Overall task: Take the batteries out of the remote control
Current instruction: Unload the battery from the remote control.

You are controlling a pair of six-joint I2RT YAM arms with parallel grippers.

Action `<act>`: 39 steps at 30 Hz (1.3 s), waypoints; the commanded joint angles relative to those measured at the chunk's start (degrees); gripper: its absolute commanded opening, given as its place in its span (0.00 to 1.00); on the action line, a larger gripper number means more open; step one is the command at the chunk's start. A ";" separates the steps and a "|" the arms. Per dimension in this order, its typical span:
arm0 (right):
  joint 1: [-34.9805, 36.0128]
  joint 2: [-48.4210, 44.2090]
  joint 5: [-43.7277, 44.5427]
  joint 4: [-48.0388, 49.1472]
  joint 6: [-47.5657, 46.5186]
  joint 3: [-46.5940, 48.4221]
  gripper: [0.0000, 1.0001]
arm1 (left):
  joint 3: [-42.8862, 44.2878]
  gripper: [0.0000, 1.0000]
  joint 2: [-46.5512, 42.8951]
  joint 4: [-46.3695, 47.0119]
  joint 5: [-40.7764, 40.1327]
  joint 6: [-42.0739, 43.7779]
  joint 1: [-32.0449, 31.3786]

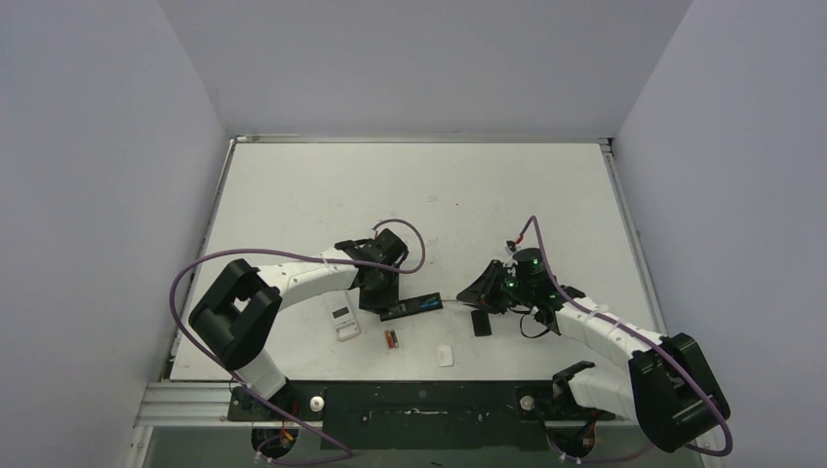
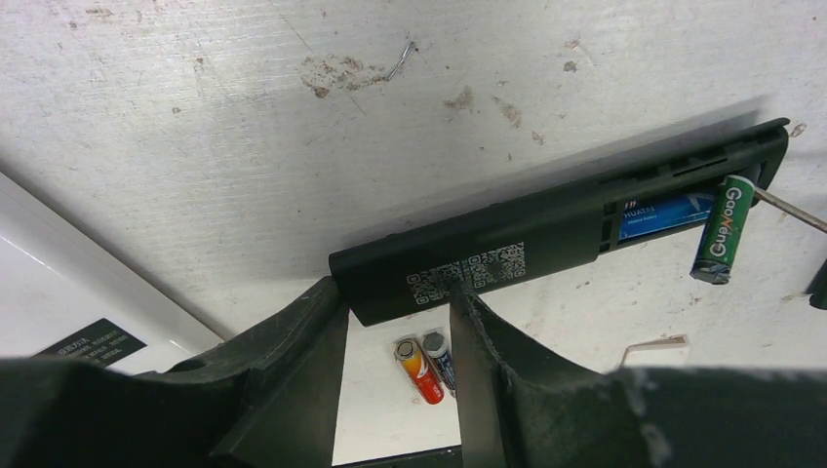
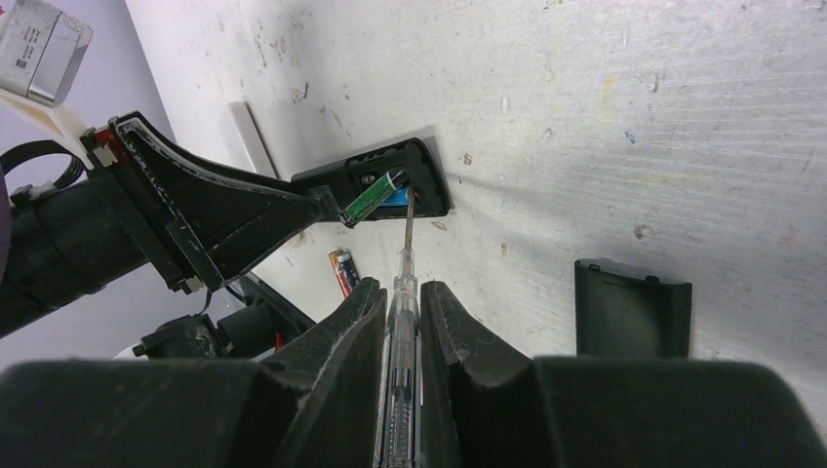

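Observation:
The black remote control (image 2: 546, 234) lies back-up on the table, its compartment open at the far end. My left gripper (image 2: 392, 292) is shut on its near end, left of the printed codes. A green battery (image 2: 722, 229) tilts up out of the compartment, and a blue battery (image 2: 658, 214) still lies inside. My right gripper (image 3: 402, 291) is shut on a clear-handled screwdriver (image 3: 407, 239), whose tip rests at the compartment beside the green battery (image 3: 374, 198). A reddish battery (image 2: 417, 369) and a dark battery (image 2: 441, 359) lie loose side by side near the remote (image 1: 414, 305).
A black battery cover (image 3: 632, 317) lies on the table right of the remote, also seen from above (image 1: 481, 322). A white remote (image 1: 343, 322) sits left of the loose batteries (image 1: 390, 339). A small white piece (image 1: 446, 356) lies near the front edge.

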 commanded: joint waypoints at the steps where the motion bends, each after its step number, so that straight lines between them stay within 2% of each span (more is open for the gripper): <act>1: -2.48 -3.91 -4.05 11.70 4.03 0.37 0.05 | -3.24 0.38 6.58 5.69 -3.60 -0.31 -1.72; 5: -3.63 -5.04 -5.08 12.73 5.10 -0.10 0.05 | -3.02 0.38 6.67 5.59 -3.67 -0.25 -1.77; 8: -3.98 -5.81 -3.44 7.68 2.79 1.67 0.05 | -2.82 0.38 6.90 5.49 -3.65 -0.11 -1.78; 13: -5.89 -7.50 -4.40 7.32 3.03 1.29 0.05 | -2.96 0.38 7.02 5.57 -3.78 -0.04 -1.83; 27: -7.93 -7.59 -12.67 21.28 12.63 -4.40 0.05 | -2.79 0.38 8.82 5.81 -3.72 0.13 -2.14; 36: -11.06 -10.18 -14.00 19.14 12.61 -5.75 0.05 | -3.67 0.38 9.46 5.97 -4.48 -0.57 -2.18; 39: -11.54 -10.60 -12.84 13.15 8.94 -4.01 0.05 | -3.59 0.38 9.57 5.95 -4.61 -0.58 -2.18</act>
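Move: The green battery, already tipped up out of the remote's bay on the screwdriver tip, lies about 6 cm to the right hand's left, 2 cm ahead and 6 cm below. The blue battery is in the bay, roughly 8 cm left, 1 cm ahead and 7 cm down; the loose cover lies about 4 cm right, 3 cm back and 7 cm down. From the left hand, which holds the remote's closed end, the green battery is about 9 cm right, 2 cm ahead and 1 cm higher. The screwdriver tip, at the green battery and bay end to begin with, comes free: the right hand, still gripping the driver, works about 2 cm to its right, then springs up some 5.5 cm and slightly forward, fingers tilting up some 15–20 degrees. The left hand keeps its hold on the remote's closed end and shifts about 1.5 cm right with it. ##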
